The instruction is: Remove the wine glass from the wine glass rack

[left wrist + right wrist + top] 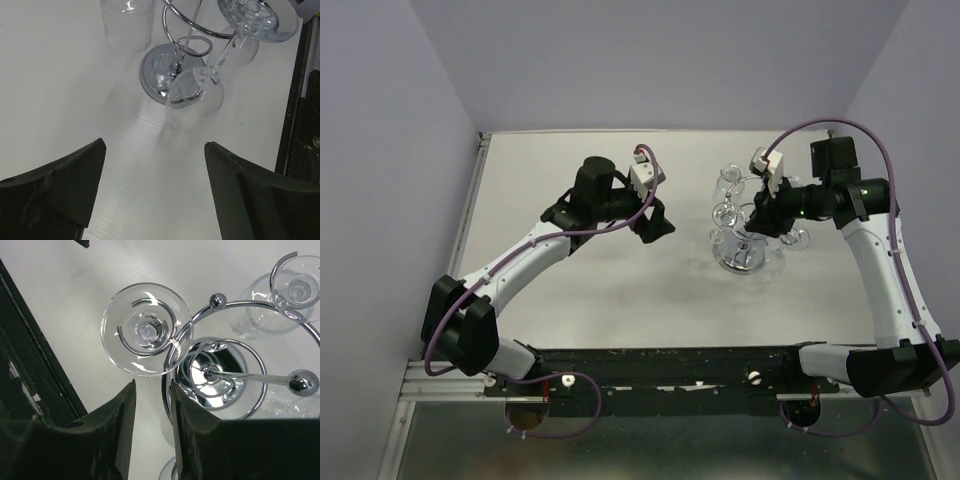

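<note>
The chrome wine glass rack point(742, 256) stands right of the table's middle, with several clear wine glasses hanging upside down from its curled hooks. In the right wrist view one wine glass foot point(146, 330) sits in a hook just ahead of my right gripper point(152, 390). Its jaws stand a narrow gap apart with bare table between them, beside the rack's ring point(172, 357). My right gripper point(767, 213) hovers over the rack. My left gripper point(658, 222) is wide open and empty, left of the rack. In the left wrist view point(155, 144) it faces a tilted hanging wine glass point(195, 100) and the disc base point(159, 70).
A ribbed glass bowl point(127, 22) hangs at the rack's far side. Another glass foot point(300, 287) sits in a hook at the upper right. The rack's post ends in a ball point(302, 381). The black rail point(305, 125) marks the table's near edge.
</note>
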Controlling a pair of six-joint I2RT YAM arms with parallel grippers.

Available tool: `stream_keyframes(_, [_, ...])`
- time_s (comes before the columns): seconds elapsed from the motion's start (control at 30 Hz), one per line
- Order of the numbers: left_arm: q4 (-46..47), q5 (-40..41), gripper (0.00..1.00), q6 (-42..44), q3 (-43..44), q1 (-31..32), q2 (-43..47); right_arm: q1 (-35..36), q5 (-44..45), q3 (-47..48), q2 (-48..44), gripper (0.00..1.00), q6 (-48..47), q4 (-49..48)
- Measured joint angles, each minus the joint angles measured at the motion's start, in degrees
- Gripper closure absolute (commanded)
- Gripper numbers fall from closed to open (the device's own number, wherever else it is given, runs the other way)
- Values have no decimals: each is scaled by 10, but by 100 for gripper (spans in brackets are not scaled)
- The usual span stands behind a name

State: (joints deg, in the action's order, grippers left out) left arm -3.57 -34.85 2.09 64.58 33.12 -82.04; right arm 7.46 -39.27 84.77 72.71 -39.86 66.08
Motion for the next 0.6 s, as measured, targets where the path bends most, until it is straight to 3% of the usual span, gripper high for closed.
stream_keyframes(0.27, [-4, -7, 5, 45, -13, 12, 20, 0, 30, 22, -7, 46, 4, 36])
stream_keyframes(0.43, [0, -12, 1, 65, -14, 28, 21, 0, 50, 102, -7, 12, 58, 48])
stream_keyframes(0.6, [19, -8, 1, 66, -13, 45, 19, 0, 79, 239, 17, 0, 143, 50])
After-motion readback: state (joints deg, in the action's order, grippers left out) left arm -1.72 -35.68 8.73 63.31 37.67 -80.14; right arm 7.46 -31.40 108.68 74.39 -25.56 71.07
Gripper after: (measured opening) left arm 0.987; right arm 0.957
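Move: The wine glass on the rack's near-left side hangs upside down about 12 cm to the right of my left hand and 2 cm back, its middle some 8 cm below. Another hanging glass sits roughly 11 cm farther out and 2 cm farther right than that glass, and the rack's middle is about 20 cm right of my left hand and 2 cm ahead. From my right hand, the near-left glass lies some 6 cm to the left, 2 cm ahead and 10 cm lower. I clear my right hand off the top of the rack: a small shift back and right, then straight up, faster and faster, about 11 cm in all, while its part-open fingers spread wide and the wrist swings some 15 degrees clockwise. Meanwhile my left hand, still open, eases about 3 cm back and right towards the near-left glass, rising slightly and turning a little. ##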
